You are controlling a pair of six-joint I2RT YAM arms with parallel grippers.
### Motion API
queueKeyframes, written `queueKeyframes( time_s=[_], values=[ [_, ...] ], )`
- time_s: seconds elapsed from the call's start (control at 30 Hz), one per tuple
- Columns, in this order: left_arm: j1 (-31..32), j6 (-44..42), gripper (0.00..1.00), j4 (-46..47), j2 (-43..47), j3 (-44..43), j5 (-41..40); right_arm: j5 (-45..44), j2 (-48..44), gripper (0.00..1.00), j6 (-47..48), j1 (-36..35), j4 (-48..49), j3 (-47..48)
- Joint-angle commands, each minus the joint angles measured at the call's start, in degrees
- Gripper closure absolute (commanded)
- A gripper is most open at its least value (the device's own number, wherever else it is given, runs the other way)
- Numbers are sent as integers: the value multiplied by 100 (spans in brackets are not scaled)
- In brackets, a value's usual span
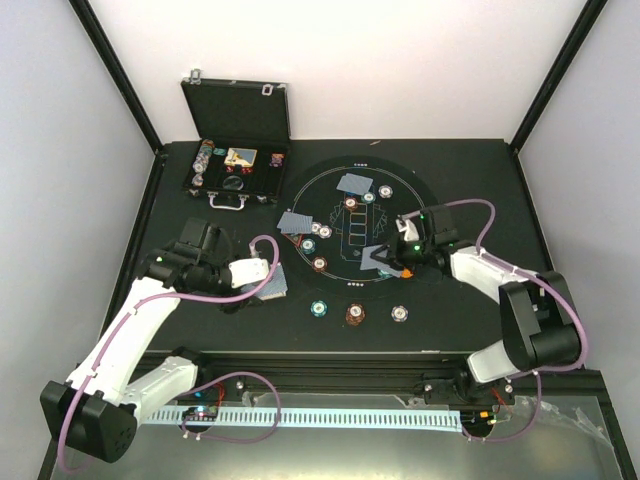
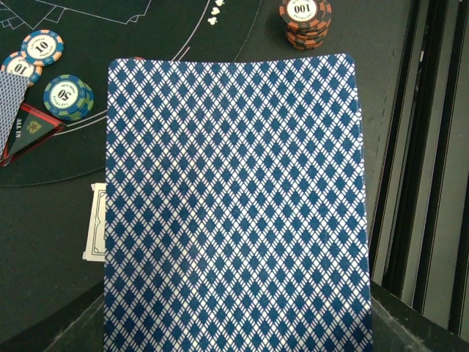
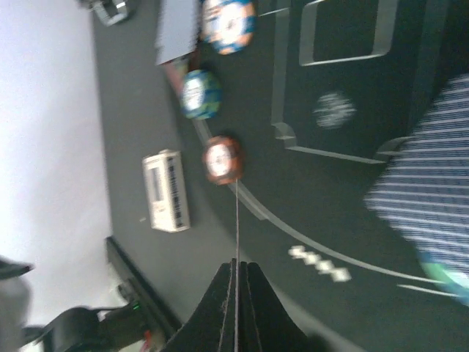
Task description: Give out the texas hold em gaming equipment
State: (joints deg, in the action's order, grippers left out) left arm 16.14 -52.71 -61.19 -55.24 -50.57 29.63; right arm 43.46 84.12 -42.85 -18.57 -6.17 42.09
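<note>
My left gripper (image 1: 256, 276) is shut on a stack of blue-backed playing cards (image 2: 234, 205) that fills the left wrist view and hides the fingers. My right gripper (image 3: 236, 262) is shut on a single card (image 3: 236, 220), seen edge-on, over the right side of the round mat (image 1: 425, 215). In the top view that card (image 1: 376, 258) sticks out to the left of the right gripper (image 1: 398, 257). More face-down cards (image 1: 353, 183) lie on the mat. A teal chip (image 1: 319, 308), a red-brown chip (image 1: 355, 314) and a white chip (image 1: 400, 313) sit in a row near the front. A red triangle marker (image 2: 29, 130) lies beside a teal chip (image 2: 67, 97).
The open black hinged case (image 1: 237, 150) with chips stands at the back left. A small white box (image 3: 167, 191) lies off the mat near the wall. A red-brown chip stack (image 2: 304, 20) stands near the table's front rail (image 2: 410, 147). White walls enclose the table.
</note>
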Motion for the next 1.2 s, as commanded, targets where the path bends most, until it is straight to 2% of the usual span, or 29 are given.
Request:
queueKeyframes(
  time_s=[0.0,0.33,0.6,0.73,0.83,0.93,1.03,1.17],
  values=[
    [21,93,99,-84,29,-190,23,-490,261,97,838,456,-655,-79],
    [20,61,98,-165,81,-220,-30,-1811,487,80,1319,547,-1294,204],
    [16,81,98,-125,93,-243,-14,-2933,-17,79,1434,552,-2115,343],
    [20,94,98,-96,84,-236,31,-3006,-411,75,1315,534,-2291,435],
    [21,94,98,-93,77,-229,43,-2727,-745,65,1066,222,-2265,567],
    [21,93,98,-74,58,-238,56,-2069,-928,49,674,-362,-1984,775],
    [20,107,99,-60,37,-248,101,-1072,-861,28,89,-938,-1153,840],
    [21,120,98,-48,34,-260,90,-250,-488,13,-557,-1815,-154,1038]
  ],
)
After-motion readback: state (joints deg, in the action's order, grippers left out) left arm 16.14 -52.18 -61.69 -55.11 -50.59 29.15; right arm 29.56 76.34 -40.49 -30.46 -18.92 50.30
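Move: The right hand holds one playing card by its end; the card already dealt at the near-right of the table mat lies almost beneath, about 2 cm to its right, 1 cm back and 9 cm down. The orange dealer button is some 6 cm right and 1 cm back, the white chip stack 4 cm right and 12 cm back, both about 10 cm below. From the left hand, that dealt card lies roughly 9 cm ahead, 35 cm right and 15 cm below. The right hand carries the held card on to the right by about 10 cm while sinking some 7 cm, tipping its fingers about 30 degrees more steeply down and easing them open, to lay the card beside the one already dealt. Emptied, it then swings back left and up by about 13 and 12 cm, opening wide and untipping on its way towards the deck, which the left hand keeps holding still. ##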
